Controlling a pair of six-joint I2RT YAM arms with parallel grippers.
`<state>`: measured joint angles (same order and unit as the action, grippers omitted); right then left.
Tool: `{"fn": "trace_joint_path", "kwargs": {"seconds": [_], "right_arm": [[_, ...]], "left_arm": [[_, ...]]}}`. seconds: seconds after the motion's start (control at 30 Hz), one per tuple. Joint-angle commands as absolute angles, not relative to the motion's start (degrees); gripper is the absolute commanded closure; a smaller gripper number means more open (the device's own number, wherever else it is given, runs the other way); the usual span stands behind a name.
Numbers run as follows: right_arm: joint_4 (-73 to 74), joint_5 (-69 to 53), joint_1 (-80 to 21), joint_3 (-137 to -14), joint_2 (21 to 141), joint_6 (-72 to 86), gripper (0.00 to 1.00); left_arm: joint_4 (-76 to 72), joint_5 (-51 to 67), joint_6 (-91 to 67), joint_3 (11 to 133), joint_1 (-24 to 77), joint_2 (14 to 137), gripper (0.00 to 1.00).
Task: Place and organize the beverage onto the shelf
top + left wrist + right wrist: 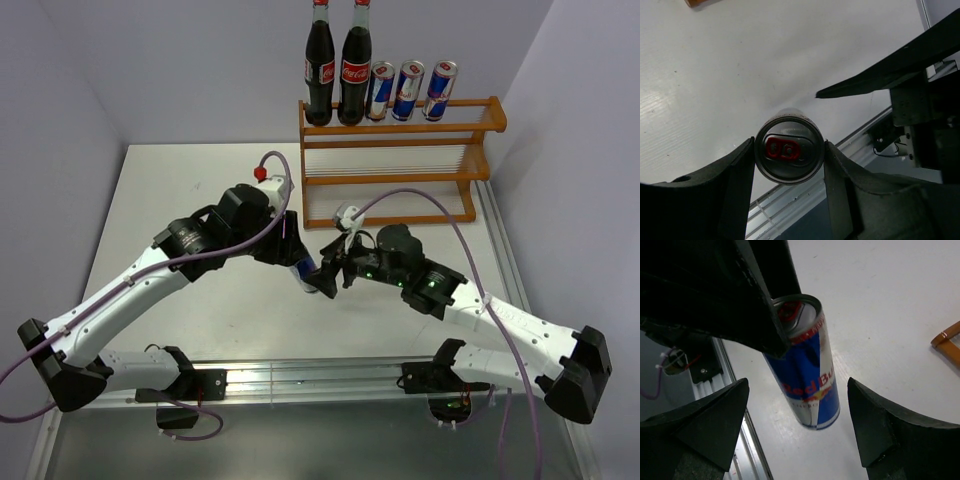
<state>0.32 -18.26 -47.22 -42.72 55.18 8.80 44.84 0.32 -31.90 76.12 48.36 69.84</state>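
My left gripper point(788, 145) is shut on a blue-and-silver can point(788, 152), its red-tabbed top facing that wrist camera. Seen from above, the can point(307, 272) hangs tilted over the middle of the table. My right gripper point(797, 385) straddles the lower body of the same can point(807, 377), open, with a gap on each side. The shelf point(400, 146) stands at the back right. Two cola bottles point(319, 70) point(355, 68) and three cans point(408, 90) stand in a row on its top tier; the lower tier holds nothing.
An aluminium rail point(320, 375) runs along the near table edge between the arm bases. Purple cables point(440, 205) loop over both arms. Walls close in the table on the left, back and right. A corner of the shelf point(947, 342) shows at the right of the right wrist view.
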Motion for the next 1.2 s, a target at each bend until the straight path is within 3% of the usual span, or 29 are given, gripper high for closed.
{"fn": "trace_joint_path", "kwargs": {"seconds": [0.0,0.33,0.57,0.7,0.77,0.8,0.83,0.93,1.03,1.17], "right_arm": [[0.87,-10.72,-50.53,-46.67,57.47,1.59,0.14],[0.35,-10.38,-54.23,-45.18,62.05,-1.05,0.22],[-3.6,-11.25,-54.23,-42.1,61.79,-1.32,0.38],[-6.5,-12.13,-54.23,-40.52,61.26,-1.58,0.61],[-8.68,-13.09,-54.23,-39.73,60.47,-1.23,0.79],[-9.75,-13.18,-54.23,-39.38,59.6,-0.45,0.82],[-11.06,-13.1,-54.23,-38.24,58.98,-0.09,0.85],[-16.25,-12.57,-54.23,-36.05,56.87,2.55,0.9],[-20.29,-11.52,-54.14,-34.37,55.2,3.16,0.96],[-22.23,-9.67,-54.23,-32.7,54.23,3.25,1.0]], "left_arm": [[40.52,6.15,-29.97,80.42,48.25,69.78,1.0],[41.57,8.26,-27.78,82.61,48.25,71.54,1.0],[42.89,7.03,-27.25,83.67,48.25,71.81,1.0],[42.71,7.03,-27.42,83.93,48.25,71.72,1.0],[42.45,7.03,-27.42,83.85,48.25,71.54,1.0],[42.02,6.86,-27.51,83.85,48.25,71.19,0.94],[41.58,6.77,-27.51,83.67,48.25,70.93,0.75],[40.52,6.15,-27.6,83.32,48.34,70.05,0.33],[39.56,5.98,-28.12,82.97,48.25,69.61,0.17],[38.06,6.24,-28.82,82.53,48.25,69.61,0.12]]}}
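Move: The left hand already holds the Red Bull can near its rim, so the can's middle is about 4 cm below that hand, some 2 cm to its right and 1 cm ahead. From the open right hand, the can lies roughly 4 cm left, 1 cm ahead and 3 cm below. The shelf's middle is about 25 cm ahead, 14 cm right and 5 cm below; the three placed cans are around 32 cm ahead, 17 cm right and 14 cm above. The right hand goes about 4 cm down and 2.5 cm left, open fingers passing either side of the can below the left gripper, and shuts them on its body while the left hand, still pinching the top, eases about 1.5 cm right and turns slightly clockwise, then holds. Once the right hand has its grip, the left fingers open wide and that hand lifts some 3 cm off the can, while the right keeps its hold and eases about 1 cm down and 1 cm back to the right. ##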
